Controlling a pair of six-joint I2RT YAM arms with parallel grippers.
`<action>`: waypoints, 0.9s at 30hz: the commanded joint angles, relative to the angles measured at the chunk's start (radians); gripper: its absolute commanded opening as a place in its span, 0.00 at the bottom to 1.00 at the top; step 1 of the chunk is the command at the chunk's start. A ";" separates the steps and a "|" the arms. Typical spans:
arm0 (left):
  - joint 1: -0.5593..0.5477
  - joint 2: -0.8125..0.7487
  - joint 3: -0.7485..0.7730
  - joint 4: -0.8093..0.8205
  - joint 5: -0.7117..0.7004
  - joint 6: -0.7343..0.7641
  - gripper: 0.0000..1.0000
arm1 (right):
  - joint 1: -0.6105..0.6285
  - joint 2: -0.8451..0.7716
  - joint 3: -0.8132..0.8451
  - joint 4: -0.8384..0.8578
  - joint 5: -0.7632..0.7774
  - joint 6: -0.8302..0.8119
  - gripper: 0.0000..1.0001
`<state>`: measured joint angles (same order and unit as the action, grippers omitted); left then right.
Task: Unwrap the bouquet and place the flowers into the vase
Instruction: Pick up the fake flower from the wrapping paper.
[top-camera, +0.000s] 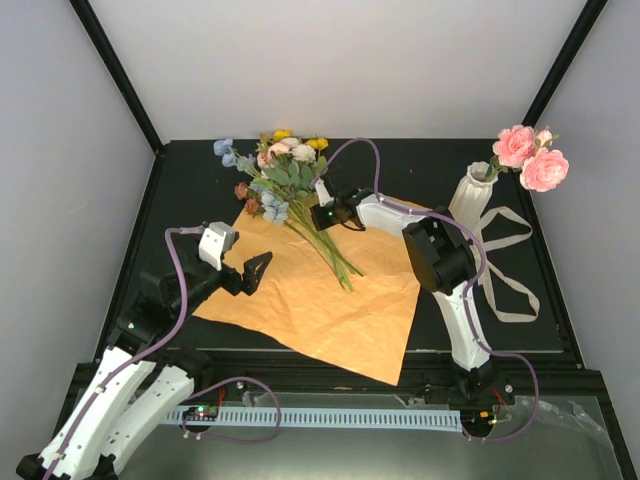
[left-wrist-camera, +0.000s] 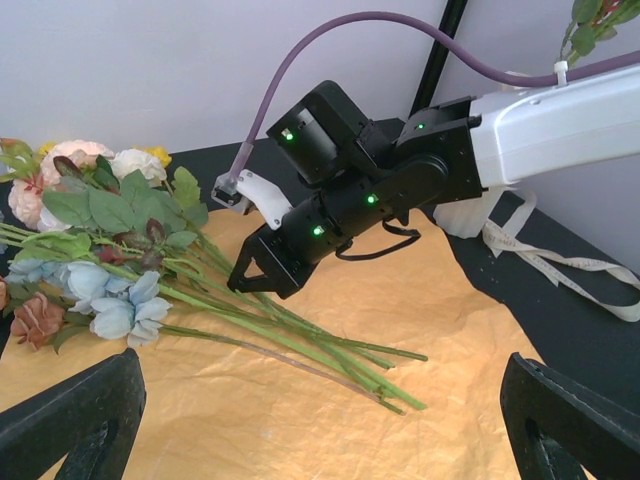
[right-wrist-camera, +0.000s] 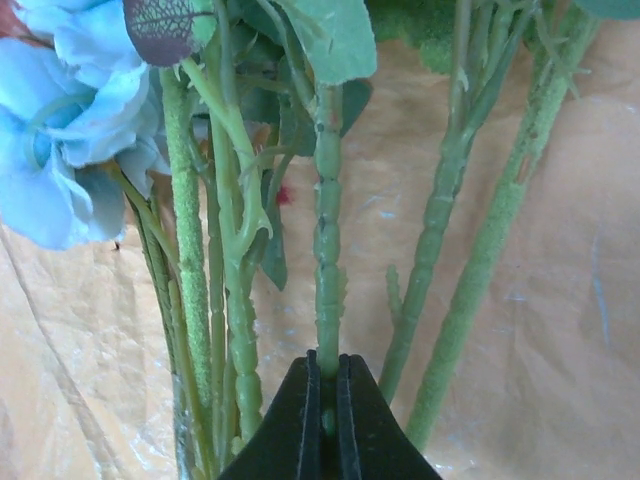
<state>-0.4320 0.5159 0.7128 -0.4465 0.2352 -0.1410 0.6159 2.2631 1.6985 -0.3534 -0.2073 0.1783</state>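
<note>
The bouquet lies opened out: its orange paper (top-camera: 330, 300) is spread flat on the black table, and the flowers (top-camera: 275, 170) lie across it with blooms at the far left and stems (top-camera: 335, 255) pointing near-right. My right gripper (top-camera: 322, 213) is down among the stems. In the right wrist view it (right-wrist-camera: 328, 400) is shut on one green stem (right-wrist-camera: 328, 290), next to a pale blue bloom (right-wrist-camera: 60, 130). My left gripper (top-camera: 258, 272) hangs open over the paper's left part with nothing in it (left-wrist-camera: 320, 420). The white vase (top-camera: 470, 195) stands at the far right and holds pink flowers (top-camera: 530, 158).
The cream ribbon (top-camera: 510, 270) lies loose on the black table beside the vase, right of the paper. A purple cable (top-camera: 360, 150) arcs over the right arm. Black frame posts rise at both back corners.
</note>
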 joint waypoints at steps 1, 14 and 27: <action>0.003 -0.010 -0.002 0.012 -0.003 0.014 0.99 | 0.006 -0.067 -0.064 0.065 -0.003 -0.001 0.01; 0.003 -0.006 -0.003 0.011 -0.009 0.015 0.99 | 0.006 -0.254 -0.261 0.228 0.086 0.012 0.01; 0.003 0.006 -0.004 0.011 -0.010 0.015 0.99 | 0.008 -0.438 -0.381 0.287 0.143 0.049 0.01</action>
<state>-0.4320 0.5171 0.7097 -0.4469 0.2329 -0.1406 0.6167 1.9137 1.3426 -0.1371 -0.1062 0.2012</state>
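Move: The peach rose's stem is already pinched in the right fingers just above the paper, its bloom about 16 cm ahead and 7 cm left of them. The vase stands roughly 36 cm to this hand's right and level with it, its middle some 8 cm higher; the blue flowers lie about 10 cm left and 2 cm ahead. From the left hand, the vase is about 48 cm right, 24 cm ahead and 17 cm below. The peach rose's stem stays pinched in the shut right fingers, which first slide it a little back and right, close over the paper, then lift it mostly upward, about 7.5 cm in all, while carrying it some 4 cm right and slightly back, away from the blue flowers. The fingers tip up towards forward by roughly 10 degrees on the rise. ##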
